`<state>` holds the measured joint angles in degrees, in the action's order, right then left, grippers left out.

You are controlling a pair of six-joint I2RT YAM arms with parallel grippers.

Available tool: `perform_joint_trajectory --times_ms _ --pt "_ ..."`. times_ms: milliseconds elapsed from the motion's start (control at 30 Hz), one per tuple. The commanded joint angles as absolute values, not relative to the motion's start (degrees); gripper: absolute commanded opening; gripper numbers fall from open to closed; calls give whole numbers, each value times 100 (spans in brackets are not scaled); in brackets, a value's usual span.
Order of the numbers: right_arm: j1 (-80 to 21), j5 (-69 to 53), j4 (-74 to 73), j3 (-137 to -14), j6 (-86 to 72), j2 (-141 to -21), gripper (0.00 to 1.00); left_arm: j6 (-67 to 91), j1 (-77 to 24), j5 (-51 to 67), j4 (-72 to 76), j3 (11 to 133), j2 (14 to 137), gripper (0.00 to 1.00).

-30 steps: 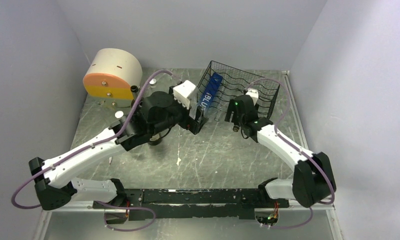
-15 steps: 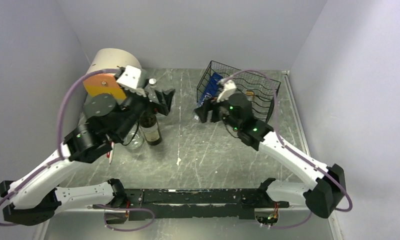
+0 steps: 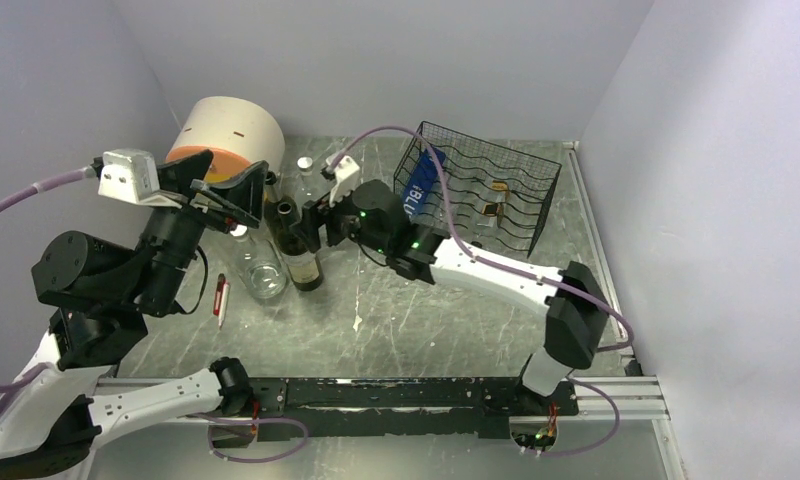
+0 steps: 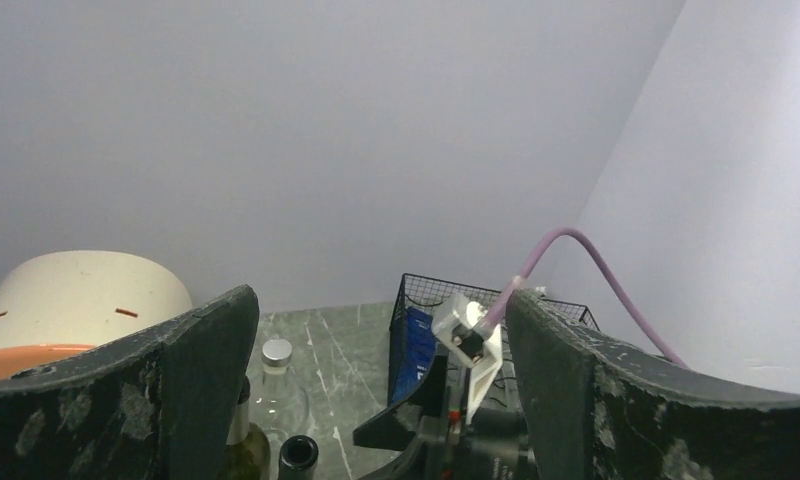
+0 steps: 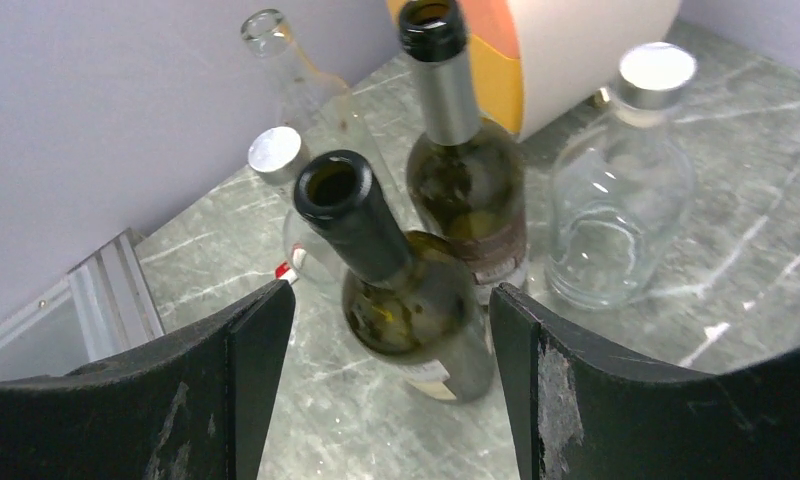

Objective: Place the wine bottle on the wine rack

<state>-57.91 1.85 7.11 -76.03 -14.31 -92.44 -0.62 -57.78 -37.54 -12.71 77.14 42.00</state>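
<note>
Two dark green wine bottles stand upright left of centre. The nearer wine bottle (image 3: 306,268) (image 5: 416,310) has a black open neck. My right gripper (image 3: 314,226) (image 5: 391,400) is open and hovers just short of it, one finger on each side and neither touching. The second wine bottle (image 5: 468,195) stands right behind it. The black wire wine rack (image 3: 496,170) (image 4: 426,292) sits at the back right with a blue item (image 3: 418,185) lying in it. My left gripper (image 3: 228,190) (image 4: 381,390) is raised high over the bottles, wide open and empty.
Clear glass bottles crowd the wine bottles: one at the front left (image 3: 261,272), and a silver-capped one (image 5: 621,190) to the right in the right wrist view. A cream and orange cylinder (image 3: 226,140) stands at the back left. A red pen (image 3: 220,300) lies on the table.
The right arm left the rack and swung left to the wine bottles. The left arm pulled back from the rack's side, past the bottles, and rose high on the left.
</note>
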Motion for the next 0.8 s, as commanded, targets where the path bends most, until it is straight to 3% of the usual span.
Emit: perform_joint_trajectory --times_ms 0,200,400,633,767 --pt "-6012 185 974 -8141 -998 -9655 75 -58 -5744 -4002 -1305 7585 4093 97" --pt "-6108 414 782 -8822 -784 -10336 71 -56 -5742 -4067 -1313 7512 4006 97" --pt "-6166 770 794 -8948 -557 -10516 54 -20 -5748 -4156 -1435 7498 4024 97" --pt "-6247 983 888 -8789 -344 -10298 27 9 -5743 -4218 -1481 7415 4034 97" --pt "-6273 1131 942 -8517 -301 -9849 21 49 -5746 -4246 -1452 7270 4040 97"
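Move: The right hand, open, has the nearer dark wine bottle standing about 5 cm to its left and 2 cm ahead, its middle some 13 cm below. The second dark bottle stands roughly 7 cm beyond that one and 4 cm farther left. One silver-capped clear bottle is about 15 cm left of the hand, level with it; another is 15 cm ahead and 2 cm left. From the left hand the nearer wine bottle lies about 9 cm ahead, straight in line, some 37 cm below. The right fingers come to pinch the nearer wine bottle's neck just under its mouth: the open hand slides some 5 cm left onto the neck, then eases slightly forward and down while the fingers close to about half their opening. The wrist rolls roughly 10 degrees counter-clockwise, seen from behind the hand, squaring up with the neck. The left hand, empty and open, sinks about 2 cm. ##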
